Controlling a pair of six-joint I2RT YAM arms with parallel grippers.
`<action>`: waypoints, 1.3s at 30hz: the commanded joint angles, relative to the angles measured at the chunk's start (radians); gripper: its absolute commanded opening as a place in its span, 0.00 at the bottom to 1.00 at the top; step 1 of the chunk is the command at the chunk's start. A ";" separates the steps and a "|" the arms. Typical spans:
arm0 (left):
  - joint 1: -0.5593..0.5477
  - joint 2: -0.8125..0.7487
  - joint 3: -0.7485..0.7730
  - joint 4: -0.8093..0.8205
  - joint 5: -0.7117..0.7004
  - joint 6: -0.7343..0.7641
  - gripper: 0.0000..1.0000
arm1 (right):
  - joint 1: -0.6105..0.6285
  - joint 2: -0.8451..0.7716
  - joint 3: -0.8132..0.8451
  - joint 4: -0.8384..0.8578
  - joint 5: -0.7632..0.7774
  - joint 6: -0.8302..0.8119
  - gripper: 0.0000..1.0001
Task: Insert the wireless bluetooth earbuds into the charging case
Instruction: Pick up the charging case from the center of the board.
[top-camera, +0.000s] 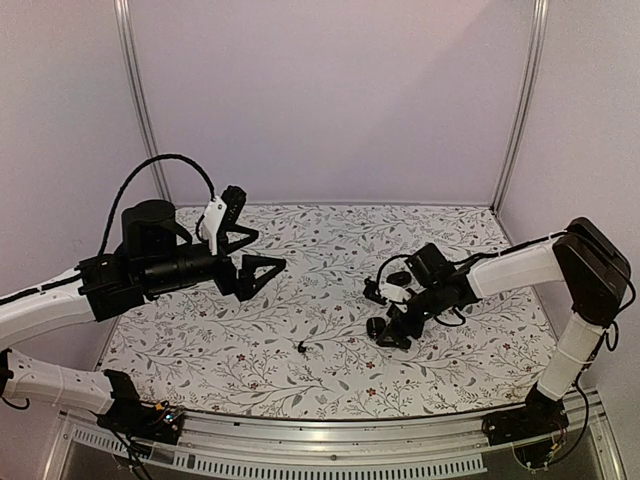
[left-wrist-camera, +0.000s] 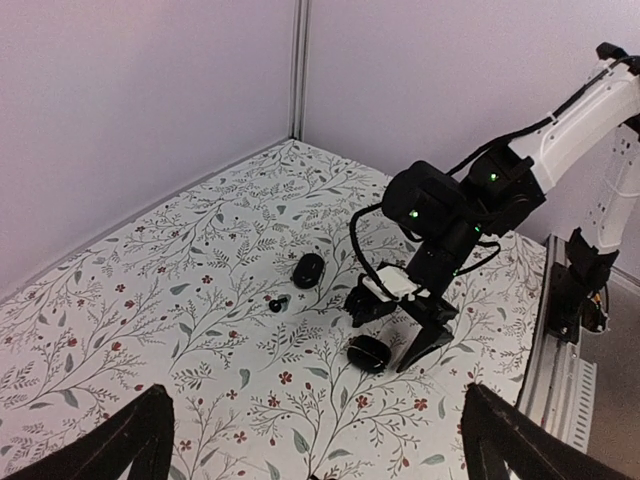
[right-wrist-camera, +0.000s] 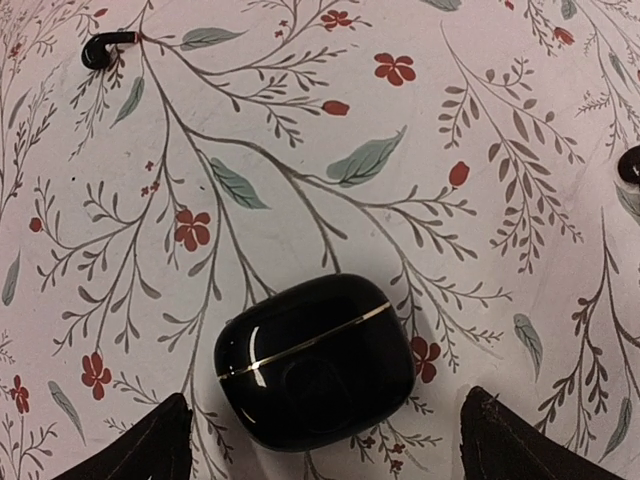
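Observation:
A glossy black charging case (right-wrist-camera: 315, 360), lid shut with a thin gold seam, lies on the floral tablecloth (top-camera: 330, 250). My right gripper (right-wrist-camera: 325, 440) is open just above it, a fingertip on each side with a gap to the case (top-camera: 380, 330). One tiny black earbud (right-wrist-camera: 100, 50) lies beyond the case; in the top view this earbud (top-camera: 303, 347) sits left of the right gripper (top-camera: 388, 315). Another earbud (left-wrist-camera: 277, 303) lies next to a second black case (left-wrist-camera: 308, 270). My left gripper (top-camera: 255, 240) hovers open and empty at the left, high over the cloth.
Lilac walls with metal posts (top-camera: 140, 110) close the back and sides. An aluminium rail (top-camera: 330, 450) runs along the near edge. A small dark thing (right-wrist-camera: 630, 165) is cut off by the right edge of the right wrist view.

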 joint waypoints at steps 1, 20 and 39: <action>0.014 -0.005 -0.005 0.025 0.005 -0.003 1.00 | 0.027 0.030 0.023 -0.006 0.053 -0.064 0.89; 0.013 0.021 0.012 0.022 -0.025 0.003 1.00 | 0.028 0.129 0.123 -0.013 0.091 -0.174 0.70; 0.013 0.029 0.012 0.068 -0.069 -0.001 1.00 | 0.033 0.113 0.114 -0.035 0.111 -0.098 0.58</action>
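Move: The charging case lies just off the open right fingers, about 3 cm left and 1 cm ahead of the hand, nearly level with it. One earbud lies some 17 cm to the hand's left and 3 cm back; the other is roughly 11 cm ahead and 4 cm left, beside a black oval object 12 cm ahead and 2 cm right. From the left hand, the case is about 17 cm right, 4 cm ahead and 28 cm below. The right hand slides about 3 cm forward and 2 cm left around the charging case, closing its fingers onto its sides. ##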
